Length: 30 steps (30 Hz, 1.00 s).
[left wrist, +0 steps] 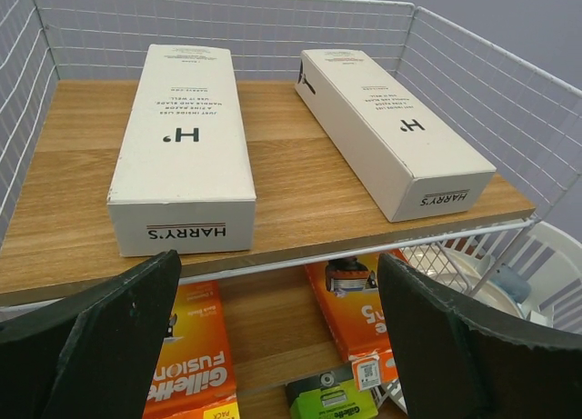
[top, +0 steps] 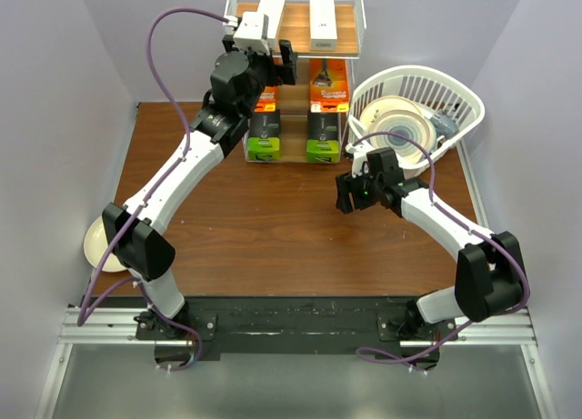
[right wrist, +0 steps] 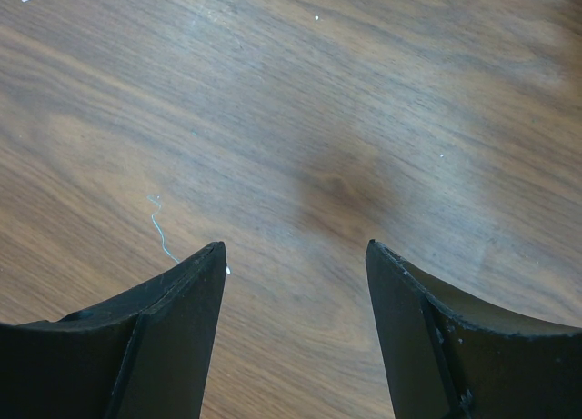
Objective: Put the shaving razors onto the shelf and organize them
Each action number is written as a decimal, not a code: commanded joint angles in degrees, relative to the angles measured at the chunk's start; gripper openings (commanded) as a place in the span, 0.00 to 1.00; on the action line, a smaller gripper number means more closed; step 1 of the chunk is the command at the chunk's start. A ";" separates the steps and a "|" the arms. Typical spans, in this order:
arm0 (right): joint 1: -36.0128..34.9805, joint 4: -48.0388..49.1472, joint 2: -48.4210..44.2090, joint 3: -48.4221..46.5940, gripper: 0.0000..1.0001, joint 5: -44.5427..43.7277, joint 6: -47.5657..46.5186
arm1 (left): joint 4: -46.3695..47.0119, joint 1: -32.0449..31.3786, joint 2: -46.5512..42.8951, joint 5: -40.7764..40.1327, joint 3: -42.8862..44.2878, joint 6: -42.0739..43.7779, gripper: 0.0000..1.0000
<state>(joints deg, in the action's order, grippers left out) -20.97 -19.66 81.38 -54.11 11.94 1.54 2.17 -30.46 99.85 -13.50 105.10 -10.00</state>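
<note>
The shelf [top: 356, 19] stands at the back middle of the table, and all the shaving razors in view lie on it. Two long white boxes [left wrist: 182, 137] [left wrist: 386, 128] rest side by side on its top board [left wrist: 291, 183]. Two orange cards [top: 329, 84] [top: 266, 98] lie on the middle tier. Two black boxes with lime-green ends [top: 265, 134] [top: 323, 135] sit on the bottom tier. My left gripper [top: 269, 57] [left wrist: 280, 283] hangs open just in front of the top board's edge, holding nothing. My right gripper [top: 347, 194] [right wrist: 296, 248] is open over bare wood.
A white slotted basket [top: 455, 92] with cream plates [top: 400, 128] sits right of the shelf, close behind my right arm. Another cream plate [top: 95, 242] lies at the table's left edge beside my left arm. Grey walls close in both sides.
</note>
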 commanded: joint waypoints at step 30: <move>0.14 0.76 0.35 -8.73 0.65 3.87 1.62 | -4.98 3.72 -24.35 8.21 -21.94 4.11 0.95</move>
<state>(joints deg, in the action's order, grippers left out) -20.93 -19.90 82.11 -56.86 13.08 1.63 -2.87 -30.68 83.59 -8.60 88.05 -8.73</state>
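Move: The left white Harry's box lies on the top shelf just beyond my open left fingers, its middle about 10 cm ahead, 3 cm to the left and 1 cm above. The right white box is about as far ahead and some 8 cm to the right, level with it in height; the left orange razor pack is about 9 cm ahead, 4 cm left and 15 cm down. From my right hand the left white box is roughly 27 cm ahead, 17 cm left and 34 cm up. With nothing in its grip, my left hand first sinks about 1.5 cm and edges slightly right at the shelf's front, then pulls back some 7 cm away from the left white box, swinging left as it goes. Its fingers stay wide open while the wrist tips down about 5 degrees. Late on, my empty right hand starts rising, a centimetre or so. ##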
